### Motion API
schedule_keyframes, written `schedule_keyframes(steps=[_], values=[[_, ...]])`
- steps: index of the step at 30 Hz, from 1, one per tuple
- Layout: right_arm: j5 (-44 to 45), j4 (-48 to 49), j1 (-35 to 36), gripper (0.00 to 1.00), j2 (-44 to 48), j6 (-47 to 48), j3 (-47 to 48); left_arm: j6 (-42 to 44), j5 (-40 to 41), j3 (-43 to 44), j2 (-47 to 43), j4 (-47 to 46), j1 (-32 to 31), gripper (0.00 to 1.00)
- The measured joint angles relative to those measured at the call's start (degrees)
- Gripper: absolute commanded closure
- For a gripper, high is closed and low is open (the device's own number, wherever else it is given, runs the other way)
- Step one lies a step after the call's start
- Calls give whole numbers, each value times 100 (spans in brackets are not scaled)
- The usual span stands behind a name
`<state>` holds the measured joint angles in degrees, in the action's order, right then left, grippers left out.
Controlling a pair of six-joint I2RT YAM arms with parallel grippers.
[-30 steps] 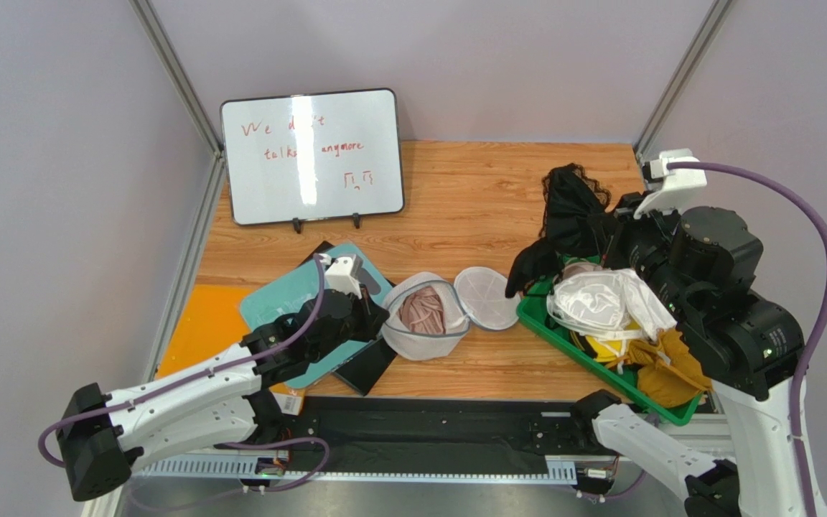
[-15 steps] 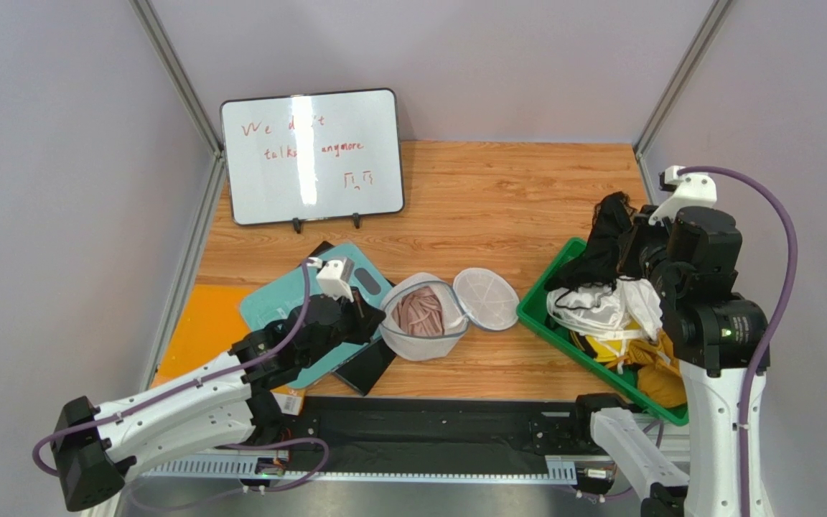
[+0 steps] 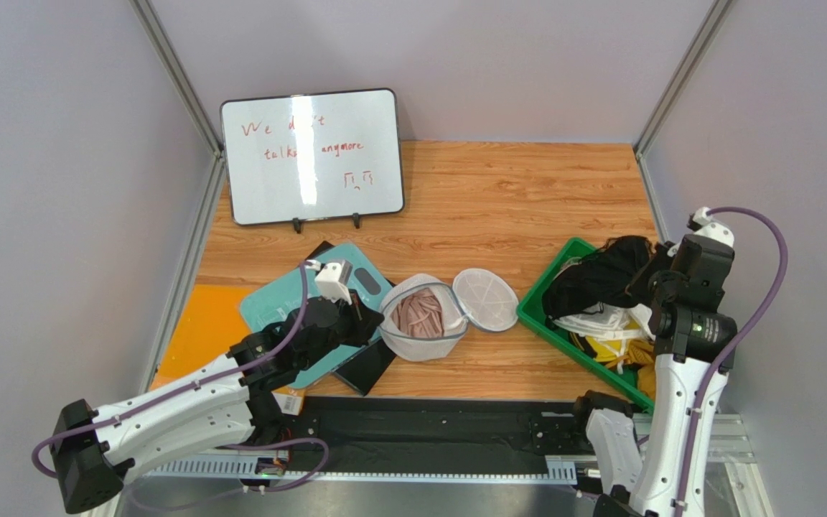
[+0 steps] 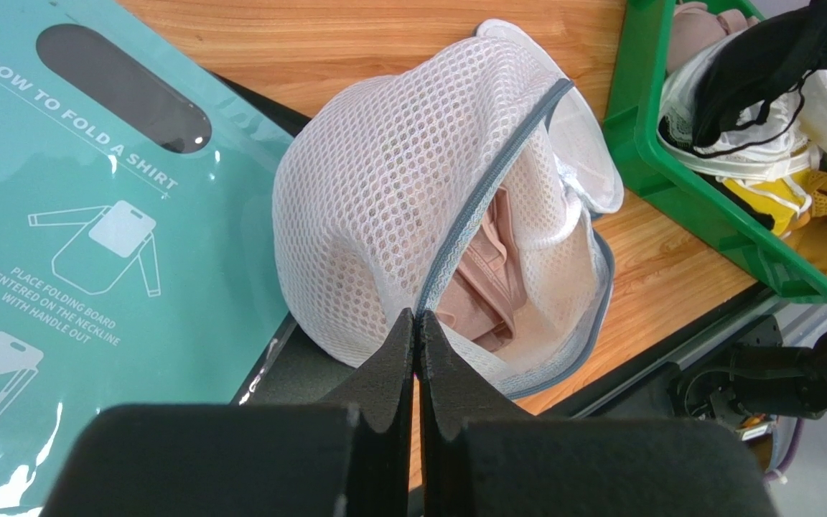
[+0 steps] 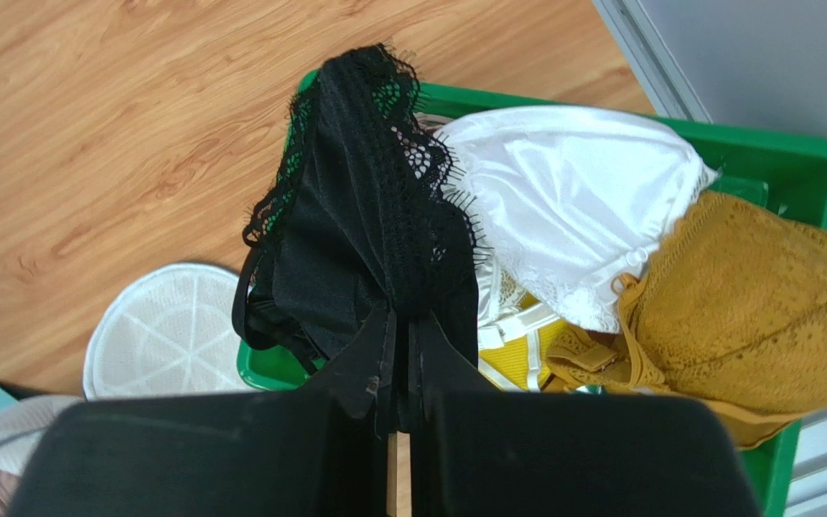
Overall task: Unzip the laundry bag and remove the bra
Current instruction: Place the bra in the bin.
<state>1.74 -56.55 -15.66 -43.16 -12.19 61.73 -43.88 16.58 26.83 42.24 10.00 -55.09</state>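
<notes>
The laundry bag (image 3: 424, 320) (image 4: 385, 205) is a white mesh pouch with a grey zip rim. It stands open at the table's near middle, and its round lid flap (image 3: 486, 298) lies flat beside it on the right. Inside it is the pinkish-beige bra (image 3: 421, 311) (image 4: 490, 275), bundled. My left gripper (image 3: 373, 321) (image 4: 416, 319) is shut on the pouch's near rim, pinching mesh at the zip. My right gripper (image 3: 646, 265) (image 5: 402, 315) is shut on a black lace garment (image 5: 364, 226) that hangs over the green bin (image 3: 548, 275).
The green bin (image 5: 806, 151) at the right edge holds a white garment (image 5: 569, 194) and a mustard lace one (image 5: 752, 302). A teal folding board (image 3: 297, 304) (image 4: 73, 215) lies under my left arm, on an orange mat (image 3: 194, 323). A whiteboard (image 3: 312, 154) stands at the back left.
My right arm has swung to the front and to the right and lowered, carrying the black garment lower over the green bin. My left arm has barely moved.
</notes>
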Motion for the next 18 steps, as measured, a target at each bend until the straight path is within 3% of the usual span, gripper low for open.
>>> schedule_keyframes(steps=[4, 18], values=[[-96, 227, -402, 100, 188, -570, -404, 0, -24, -11, -4, 0, 0, 100], [-374, 739, -455, 100, 256, -1950, -1886, -37, -136, -118, -9, -85, 0, 100]])
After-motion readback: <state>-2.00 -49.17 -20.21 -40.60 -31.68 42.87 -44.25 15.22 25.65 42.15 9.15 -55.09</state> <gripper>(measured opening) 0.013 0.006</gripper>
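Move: The green bin's middle is about 8 cm to the right gripper's right, 2 cm ahead and some 19 cm below it; that gripper holds the black bra. In the bin, the white satin bra is 12 cm right and 6 cm ahead, the mustard bra 19 cm right and 3 cm back; the bag's lid lies 17 cm left and 6 cm ahead. From the left gripper the bin is about 42 cm right and 2 cm ahead. Lower the right gripper almost straight down, about 9 cm, to bring the black bra into the left part of the green bin. Keep the fingers shut on the bra. On the way roll the hand some 20 degrees, left side rising, and swing it about 15 degrees clockwise. Let the left gripper keep its pinch on the laundry bag's rim, nearly still. ##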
